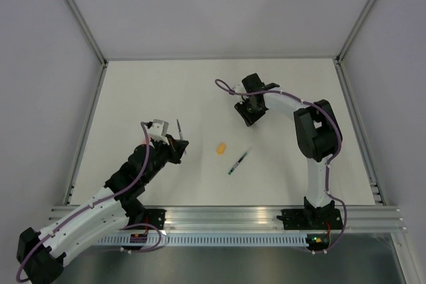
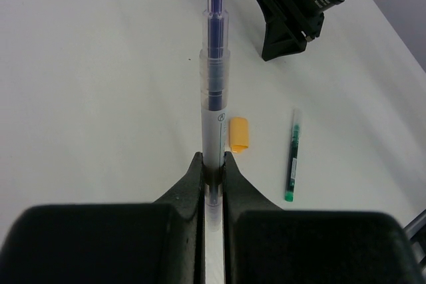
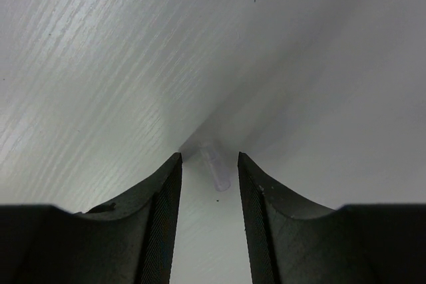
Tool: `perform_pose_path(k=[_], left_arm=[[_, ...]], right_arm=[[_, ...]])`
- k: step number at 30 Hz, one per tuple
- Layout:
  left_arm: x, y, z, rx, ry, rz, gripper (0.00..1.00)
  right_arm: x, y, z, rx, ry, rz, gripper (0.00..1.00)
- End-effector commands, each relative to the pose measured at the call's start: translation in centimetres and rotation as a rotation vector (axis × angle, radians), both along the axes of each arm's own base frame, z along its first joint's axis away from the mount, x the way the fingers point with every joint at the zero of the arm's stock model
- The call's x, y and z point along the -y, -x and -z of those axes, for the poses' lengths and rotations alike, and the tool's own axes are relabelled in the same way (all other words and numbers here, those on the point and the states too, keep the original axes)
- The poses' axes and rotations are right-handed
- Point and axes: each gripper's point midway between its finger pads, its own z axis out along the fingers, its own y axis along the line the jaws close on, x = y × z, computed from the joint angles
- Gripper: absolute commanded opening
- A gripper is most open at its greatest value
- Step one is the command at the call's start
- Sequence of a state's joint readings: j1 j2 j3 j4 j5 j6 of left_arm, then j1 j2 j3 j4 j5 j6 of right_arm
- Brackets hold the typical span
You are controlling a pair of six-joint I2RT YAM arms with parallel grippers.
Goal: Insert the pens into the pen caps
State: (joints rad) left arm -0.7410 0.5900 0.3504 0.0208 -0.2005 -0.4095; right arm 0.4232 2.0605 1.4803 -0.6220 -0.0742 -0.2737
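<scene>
My left gripper (image 2: pixel 214 164) is shut on a grey-silver pen (image 2: pixel 215 64) whose blue tip points away from the jaws. In the top view this gripper (image 1: pixel 178 143) holds the pen (image 1: pixel 178 126) at the left of the table. A bright orange pen cap (image 2: pixel 238 133) lies on the table just right of the held pen. A dark pen with a green end (image 2: pixel 293 157) lies further right. My right gripper (image 3: pixel 210 161) is open and low over the table, its fingers on either side of a pale clear pen cap (image 3: pixel 215 166) without touching it.
The white table (image 1: pixel 166 91) is bounded by grey walls and an aluminium frame. In the top view the orange cap (image 1: pixel 221 147) and the green-ended pen (image 1: pixel 237 163) lie between the two arms. The right gripper (image 1: pixel 251 114) is at centre back.
</scene>
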Motion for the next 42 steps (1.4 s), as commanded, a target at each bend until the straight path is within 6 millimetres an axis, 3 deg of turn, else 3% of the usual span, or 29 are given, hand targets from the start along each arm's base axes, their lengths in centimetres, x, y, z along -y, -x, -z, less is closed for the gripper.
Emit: perform_pose_path(k=[1, 5, 11, 16, 19, 23, 26, 29, 32, 33, 35, 37, 38, 39, 41, 42], left_arm=[[-0.1, -0.3, -1.3, 0.041, -0.011, -0.001, 0.02], [-0.2, -0.3, -1.3, 0.038, -0.012, -0.006, 0.02], [0.0, -0.2, -1.3, 0.039, 0.001, 0.005, 0.02], [-0.2, -0.3, -0.9, 0.029, -0.011, -0.01, 0.02], [-0.1, -0.2, -1.2, 0.033, -0.004, 0.0, 0.02], [0.1, 0.1, -1.6, 0.049, 0.016, 0.022, 0.02], [0.3, 0.3, -1.7, 0.055, 0.023, 0.038, 0.02], [0.5, 0.6, -2.0, 0.061, 0.034, 0.054, 0.02], [0.6, 0.7, -2.1, 0.063, 0.038, 0.064, 0.02], [0.7, 0.9, -2.2, 0.066, 0.041, 0.072, 0.02], [0.9, 1.2, -2.6, 0.077, 0.051, 0.094, 0.02], [2.1, 2.1, -3.4, 0.102, 0.081, 0.179, 0.02], [2.6, 2.5, -3.7, 0.111, 0.094, 0.219, 0.02], [3.8, 3.8, -4.0, 0.116, 0.111, 0.32, 0.02], [5.0, 4.9, -5.1, 0.148, 0.153, 0.413, 0.02], [5.8, 6.2, -5.2, 0.148, 0.169, 0.497, 0.02]], right_arm=[[-0.3, 1.1, 0.8, -0.051, -0.012, -0.04, 0.45], [0.3, 1.7, 1.2, -0.062, 0.01, -0.021, 0.36], [1.6, 2.9, 1.4, -0.067, 0.057, 0.038, 0.34], [1.6, 3.4, 1.3, -0.056, 0.081, 0.04, 0.33], [1.3, 3.4, 1.3, -0.059, 0.08, 0.042, 0.24], [0.6, 2.5, 1.4, -0.033, 0.069, 0.052, 0.02], [1.4, 1.7, 1.5, 0.004, 0.111, 0.1, 0.0], [1.2, 0.9, 0.1, 0.042, 0.092, 0.142, 0.0], [-0.2, -0.2, -3.7, 0.125, -0.009, 0.178, 0.0], [-0.7, -0.7, -6.5, 0.182, -0.066, 0.193, 0.0], [-2.0, -1.3, -9.7, 0.255, -0.19, 0.23, 0.0], [-3.4, -1.0, -14.8, 0.349, -0.371, 0.279, 0.0], [-4.2, -0.6, -16.6, 0.371, -0.458, 0.274, 0.0], [-4.3, 0.5, -20.9, 0.452, -0.568, 0.273, 0.0], [-5.4, 2.2, -23.7, 0.512, -0.774, 0.264, 0.0], [-5.3, 4.9, -25.1, 0.525, -0.869, 0.231, 0.0]])
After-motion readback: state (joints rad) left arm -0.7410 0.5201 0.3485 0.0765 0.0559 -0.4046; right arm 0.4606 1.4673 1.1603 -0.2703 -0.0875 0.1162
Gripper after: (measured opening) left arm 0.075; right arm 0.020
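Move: The pen cap I go for lies on the table almost under my half-open right fingers, about 1 cm back and 1 cm below them. The orange block lies some 10 cm back and 10 cm to the left of my right hand, the green pen about 15 cm back and 5 cm left, both at table height. From my left hand, still holding its pen, the cap is roughly 16 cm ahead, 21 cm right and 16 cm down. I ease my right hand back about 1.5 cm along the table while shutting my fingers, pinch the pen cap, then after a brief hold lift it fast, some 17 cm up and a little left, my fingers tilting up out of their steep downward point. Late on, my left hand keeps its pen and goes back, right and up about 3 cm each, turning some 15 degrees clockwise. ##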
